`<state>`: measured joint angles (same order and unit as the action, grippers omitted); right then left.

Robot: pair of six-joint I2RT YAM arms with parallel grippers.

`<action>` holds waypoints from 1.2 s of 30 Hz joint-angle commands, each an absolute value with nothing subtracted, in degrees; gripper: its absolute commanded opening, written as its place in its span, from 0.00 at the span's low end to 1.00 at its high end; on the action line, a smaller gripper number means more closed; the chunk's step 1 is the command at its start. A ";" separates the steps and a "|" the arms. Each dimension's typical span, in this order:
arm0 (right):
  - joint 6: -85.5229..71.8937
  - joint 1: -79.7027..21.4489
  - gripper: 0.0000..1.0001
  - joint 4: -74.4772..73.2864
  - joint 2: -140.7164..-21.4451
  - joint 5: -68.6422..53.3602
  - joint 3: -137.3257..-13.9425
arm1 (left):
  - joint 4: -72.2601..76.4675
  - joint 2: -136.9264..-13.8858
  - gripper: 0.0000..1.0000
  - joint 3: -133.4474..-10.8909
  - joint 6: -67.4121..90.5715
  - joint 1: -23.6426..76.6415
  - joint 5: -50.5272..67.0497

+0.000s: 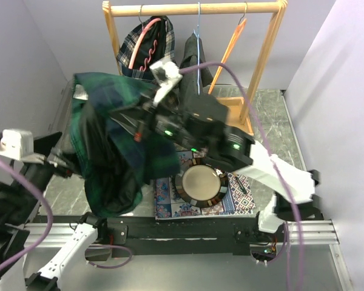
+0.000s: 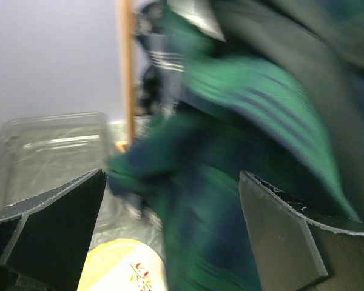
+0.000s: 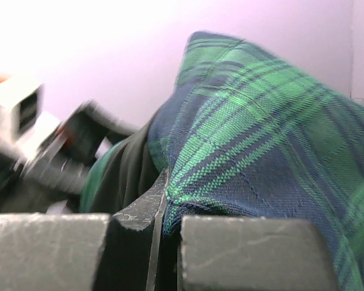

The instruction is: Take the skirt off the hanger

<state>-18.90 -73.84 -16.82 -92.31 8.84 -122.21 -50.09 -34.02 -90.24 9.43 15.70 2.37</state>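
The skirt [image 1: 115,151] is dark green and blue plaid. It hangs in the air left of centre, bunched, away from the rack. My right gripper [image 1: 142,124] reaches across from the right and is shut on a fold of the skirt [image 3: 261,139]; the right gripper [image 3: 167,212] has the cloth pinched between its jaws. My left gripper [image 1: 64,163] is at the skirt's left edge and open. In the left wrist view the left gripper [image 2: 170,236] has its fingers wide apart, with the blurred skirt [image 2: 242,121] just beyond them. An orange hanger [image 1: 230,42] hangs bare on the rack.
The wooden rack [image 1: 194,8] at the back also carries a pink hanger [image 1: 142,36] with a plaid garment and a blue hanger [image 1: 197,36] with a dark one. A round plate [image 1: 200,185] sits on a patterned mat [image 1: 167,203]. A clear tub [image 2: 48,145] and a yellow plate [image 2: 124,267] lie below the left gripper.
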 commanded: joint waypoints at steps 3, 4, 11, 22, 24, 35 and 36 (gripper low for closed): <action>-22.59 -73.30 0.00 -11.70 -97.47 18.98 -129.91 | -52.56 -32.35 0.97 -88.42 5.36 21.96 12.30; -21.89 -73.30 0.00 -10.47 -97.82 19.33 -129.82 | -52.12 -32.17 0.97 -88.42 5.62 23.63 12.22; -23.54 -73.30 0.00 -9.06 -100.11 19.08 -131.13 | -52.38 -34.54 0.97 -88.60 5.45 26.02 15.38; -30.57 -76.72 0.00 -0.71 -98.26 14.95 -124.46 | -45.19 -36.56 0.97 -84.47 6.85 26.02 12.56; -31.81 -77.52 0.00 1.65 -98.44 13.63 -123.93 | -43.69 -36.04 0.97 -83.50 7.21 26.02 13.35; -42.18 -81.03 0.00 9.84 -97.47 9.86 -116.74 | -37.45 -34.63 0.95 -82.53 7.74 26.02 9.59; -42.97 -81.12 0.00 10.45 -97.30 9.23 -116.02 | -36.31 -34.54 0.91 -82.44 7.82 26.02 8.27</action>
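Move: The green skirt's black waistband, its next open stretch, lies about 8 cm right of the open left hand, 5 cm farther out and 3 cm higher. The closed right hand still grips the skirt; that stretch is about 2 cm left of it, 3 cm back and 4 cm lower. From the left hand, the plaid skirt is some 25 cm ahead, 10 cm right and 10 cm lower, and the yellow plate some 20 cm straight ahead and 38 cm below. Still pinching the skirt, the right hand feeds the waistband into the left hand's open fingers, going about 7 cm left overall, first forward and down, then back, while rolling and tipping some 20 degrees. The left hand comes to meet it about 6 cm rightward, easing back and down, then forward again, turning some 20 degrees clockwise; its fingers stay wide open. ##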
